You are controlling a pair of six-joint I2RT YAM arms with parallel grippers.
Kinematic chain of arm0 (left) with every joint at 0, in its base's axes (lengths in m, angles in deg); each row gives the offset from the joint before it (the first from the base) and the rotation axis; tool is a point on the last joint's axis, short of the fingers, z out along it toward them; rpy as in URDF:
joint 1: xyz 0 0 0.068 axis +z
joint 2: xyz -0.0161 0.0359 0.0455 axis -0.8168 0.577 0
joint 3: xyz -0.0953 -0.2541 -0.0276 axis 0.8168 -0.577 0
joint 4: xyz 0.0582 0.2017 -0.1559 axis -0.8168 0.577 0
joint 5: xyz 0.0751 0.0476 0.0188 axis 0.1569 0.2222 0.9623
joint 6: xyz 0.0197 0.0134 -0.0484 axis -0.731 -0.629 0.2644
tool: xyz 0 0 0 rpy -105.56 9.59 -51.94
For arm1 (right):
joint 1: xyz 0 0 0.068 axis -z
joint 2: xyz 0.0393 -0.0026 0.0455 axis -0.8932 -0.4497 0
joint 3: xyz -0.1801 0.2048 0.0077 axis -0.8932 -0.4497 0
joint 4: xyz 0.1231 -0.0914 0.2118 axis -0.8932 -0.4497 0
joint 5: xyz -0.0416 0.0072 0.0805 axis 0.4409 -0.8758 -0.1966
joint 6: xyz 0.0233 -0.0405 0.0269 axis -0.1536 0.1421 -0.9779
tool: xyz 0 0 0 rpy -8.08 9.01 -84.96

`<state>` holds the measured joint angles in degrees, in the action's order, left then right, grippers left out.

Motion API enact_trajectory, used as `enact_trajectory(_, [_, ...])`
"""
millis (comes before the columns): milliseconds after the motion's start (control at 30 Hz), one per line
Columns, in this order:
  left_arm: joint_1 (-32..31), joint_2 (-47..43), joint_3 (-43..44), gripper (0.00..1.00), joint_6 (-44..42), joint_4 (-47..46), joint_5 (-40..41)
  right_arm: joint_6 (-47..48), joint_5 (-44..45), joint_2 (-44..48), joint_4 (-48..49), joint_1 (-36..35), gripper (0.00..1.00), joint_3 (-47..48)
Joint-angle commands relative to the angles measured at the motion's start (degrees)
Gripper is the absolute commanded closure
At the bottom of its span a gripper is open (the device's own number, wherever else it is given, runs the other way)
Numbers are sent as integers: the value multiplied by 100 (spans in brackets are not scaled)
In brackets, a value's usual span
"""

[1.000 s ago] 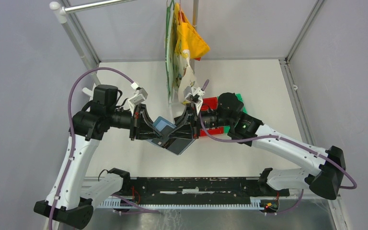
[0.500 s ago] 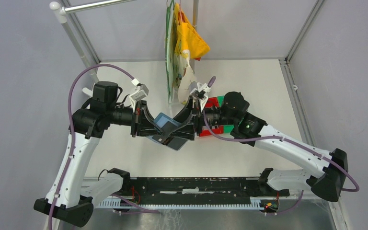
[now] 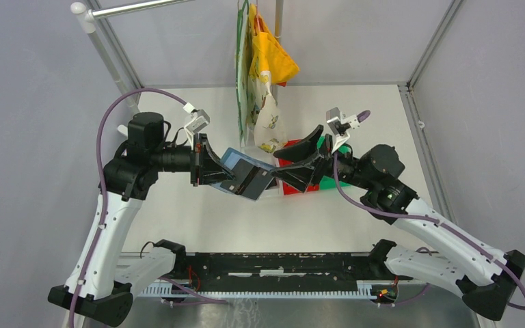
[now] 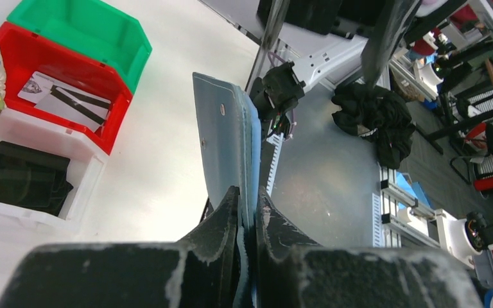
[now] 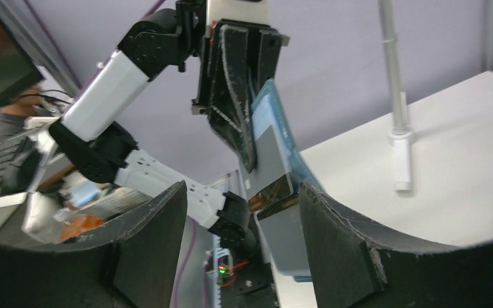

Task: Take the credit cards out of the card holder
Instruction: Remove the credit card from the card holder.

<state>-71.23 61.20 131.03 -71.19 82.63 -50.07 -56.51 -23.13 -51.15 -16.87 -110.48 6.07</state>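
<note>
My left gripper is shut on the teal-blue card holder and holds it in the air above the table's middle. The holder's dark grey inside shows from above. The left wrist view shows the card holder edge-on, pinched between the left gripper fingers. My right gripper stands open just right of the holder, apart from it and holding nothing. In the right wrist view the right gripper frames the card holder, with its grey inside showing.
A red bin with flat cards inside, a green bin and a white bin with dark items stand behind the grippers. Yellow and green bags hang from above. A black rail runs along the near edge.
My right gripper has opened and drawn back to the right, away from the card holder, with nothing in it. The left gripper keeps its grip and has shifted the holder slightly up.
</note>
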Motion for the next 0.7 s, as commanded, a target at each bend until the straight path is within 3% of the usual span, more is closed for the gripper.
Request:
enact_trajectory(0, [-1,-79,11,98,802,-897,-24,-1091,-441,-152,1525,-9,31,-642])
enact_trajectory(233, [0,-93,26,98,899,-996,36,-2005,-810,-548,2962,-14,32,-1249])
enact_trajectory(667, [3,-32,-79,98,1282,-1239,-418,-2605,-872,-1247,4018,-86,33,-1255])
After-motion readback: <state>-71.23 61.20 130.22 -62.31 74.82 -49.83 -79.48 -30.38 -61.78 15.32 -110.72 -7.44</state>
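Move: The right hand is empty and open. The card in the card holder lies about 6 cm to its left, 2 cm back and roughly 5 cm below. Far beneath it, nearly 40 cm down, are the red bin, some 13 cm ahead and 4 cm to the right, and the white bin, about 12 cm ahead and 6 cm to the left. From the left hand, already gripping the holder, the card is about 3 cm to the right and 1 cm back, at its height. The left fingers keep their pinch on the card holder, lifting it about 1.5 cm and easing it 1 cm forward. The right hand drops some 6 cm while going left towards the card, then rises about 1.5 cm, ending nearly 3 cm farther left. Its wrist rolls and swings counter-clockwise, about 15 degrees each; its fingers stay wide open, with no clear contact. ##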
